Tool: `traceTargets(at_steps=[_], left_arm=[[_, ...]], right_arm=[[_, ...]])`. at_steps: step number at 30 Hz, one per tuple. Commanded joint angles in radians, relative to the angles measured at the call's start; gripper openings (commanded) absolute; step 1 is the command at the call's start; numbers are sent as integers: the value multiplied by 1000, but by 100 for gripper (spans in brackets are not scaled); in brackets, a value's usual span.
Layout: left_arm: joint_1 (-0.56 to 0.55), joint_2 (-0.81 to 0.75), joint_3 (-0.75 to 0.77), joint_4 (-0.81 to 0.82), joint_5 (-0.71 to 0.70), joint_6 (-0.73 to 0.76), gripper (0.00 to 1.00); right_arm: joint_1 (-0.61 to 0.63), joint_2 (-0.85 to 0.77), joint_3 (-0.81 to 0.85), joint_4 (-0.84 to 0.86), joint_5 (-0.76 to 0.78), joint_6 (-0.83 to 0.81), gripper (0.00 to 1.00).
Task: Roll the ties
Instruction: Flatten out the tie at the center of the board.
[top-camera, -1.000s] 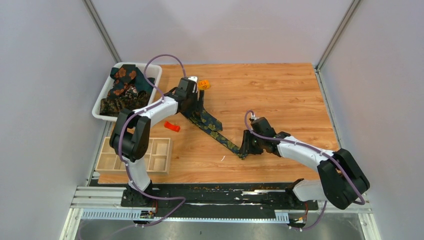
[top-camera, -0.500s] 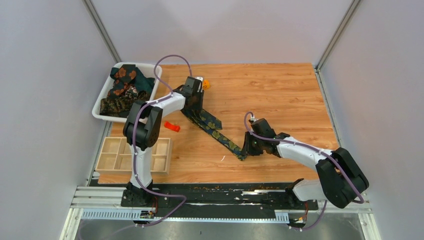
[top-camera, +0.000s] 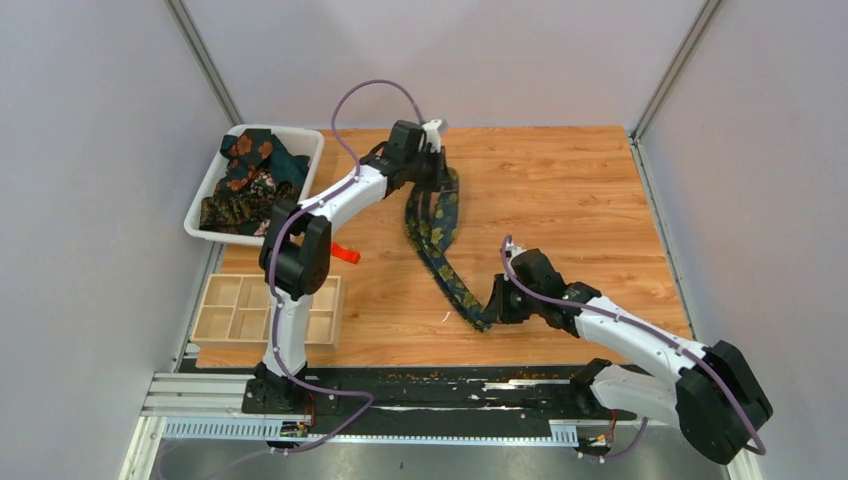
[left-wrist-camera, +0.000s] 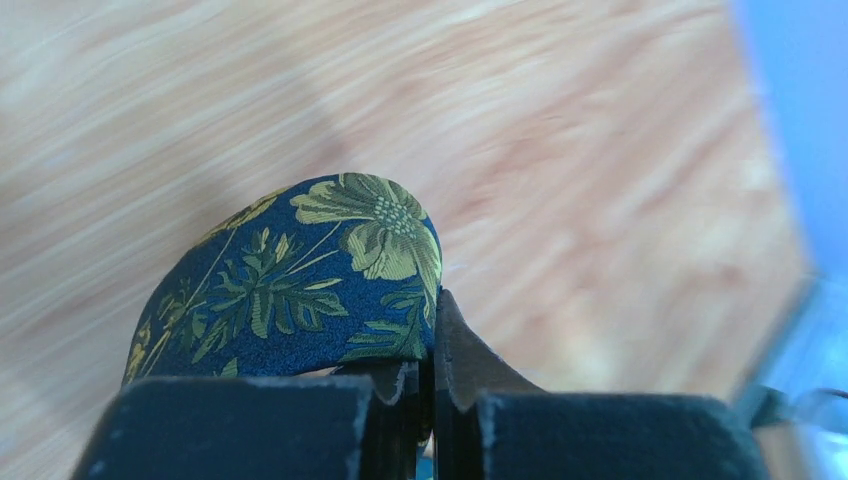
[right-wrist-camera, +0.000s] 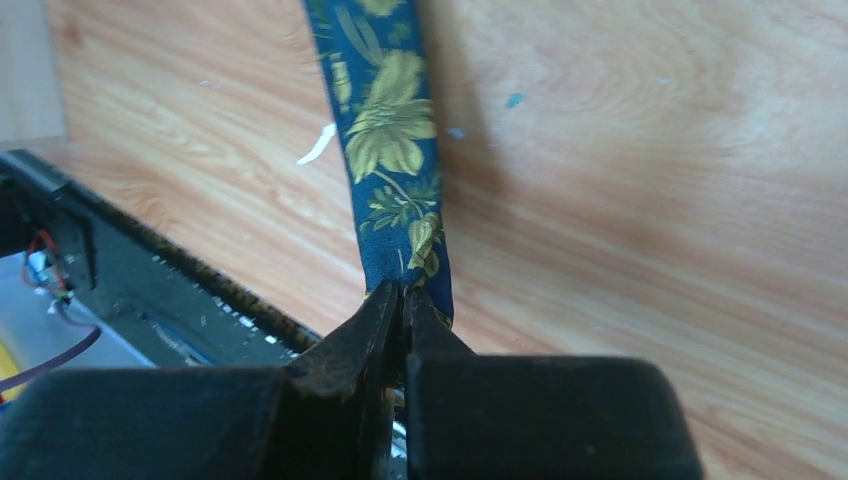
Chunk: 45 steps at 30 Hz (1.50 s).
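A navy tie (top-camera: 441, 236) with yellow-green flowers runs diagonally across the wooden table. My left gripper (top-camera: 440, 178) is shut on its wide end near the table's back middle, and the fabric hangs doubled below it. In the left wrist view the tie (left-wrist-camera: 300, 280) bulges out left of the gripper (left-wrist-camera: 432, 335). My right gripper (top-camera: 492, 306) is shut on the narrow end near the front. In the right wrist view the tie (right-wrist-camera: 385, 130) stretches away from the gripper (right-wrist-camera: 403, 298). More ties (top-camera: 248, 180), dark green with orange blooms, lie heaped in a white bin (top-camera: 308, 138).
A small red plastic piece (top-camera: 343, 253) lies on the table beside the left arm. A wooden compartment tray (top-camera: 262, 311) sits at the front left. A black rail (top-camera: 440, 385) runs along the near edge. Grey walls close in both sides.
Both grippers have shut on the navy tie. The left one has carried the wide end up and toward the back right, doubling the fabric. The right one has shifted slightly nearer.
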Motion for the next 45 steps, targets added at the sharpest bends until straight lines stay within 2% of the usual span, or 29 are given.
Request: traceTargets(at_steps=[1, 4, 7, 8, 10, 12, 14, 16, 19, 26, 30, 32, 37, 41, 45], left_arm=[[-54, 66, 160, 166, 334, -181, 3], [-54, 137, 203, 422, 489, -468, 5], [-51, 284, 361, 477, 554, -654, 12], [-46, 333, 414, 462, 557, -696, 20], [-30, 402, 482, 474, 560, -774, 45], [-10, 423, 470, 535, 552, -850, 62], [4, 409, 433, 572, 544, -890, 72], [7, 375, 399, 561, 540, -870, 87], [8, 316, 387, 435, 518, -754, 99], [10, 122, 313, 88, 396, -488, 100], [9, 7, 295, -167, 249, -303, 100], [9, -65, 243, -231, 176, -244, 100], [2, -273, -25, -248, 52, -179, 100], [-43, -422, -239, -243, -26, -143, 100], [-46, -506, -398, -204, -61, -165, 100]], right_arm=[[59, -99, -2, -41, -3, 67, 0], [126, -131, -3, -38, 25, 107, 0], [199, -120, -6, -8, 44, 143, 6], [232, -110, -1, 2, 43, 148, 11], [276, -82, 22, 4, 47, 143, 27], [301, -58, 68, -48, 63, 114, 44], [309, -49, 127, -120, 96, 80, 58], [309, -61, 181, -190, 154, 49, 69], [309, -94, 271, -276, 243, 3, 78], [307, -137, 392, -331, 427, -117, 79], [305, -164, 412, -308, 539, -164, 78], [299, -182, 415, -278, 582, -187, 78], [246, -187, 439, -200, 614, -223, 82], [147, -127, 460, -149, 489, -234, 83], [89, -41, 471, -86, 366, -268, 84]])
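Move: The tie is already pinched in both grippers. Its far part should go onto bare board about 12 cm right of the left hand, 2 cm ahead and 11 cm below. The orange block sits some 6 cm ahead and 4 cm left of that hand, the red piece 14 cm back and 18 cm left. Lay the narrow end 6 cm back, 4 cm left and 3 cm below the right hand; the white scrap is 10 cm to that hand's left, 1 cm ahead. Swing the left gripper right about 14 cm and up, tipping its fingers outward, and open wide to let go of the tie as it sinks; then rise and sweep back and left over the bunched cloth. Draw the right gripper back and left towards the board's front edge, open it to release the narrow end, then lift some 15 cm and reach forward, fingers tipping up. ##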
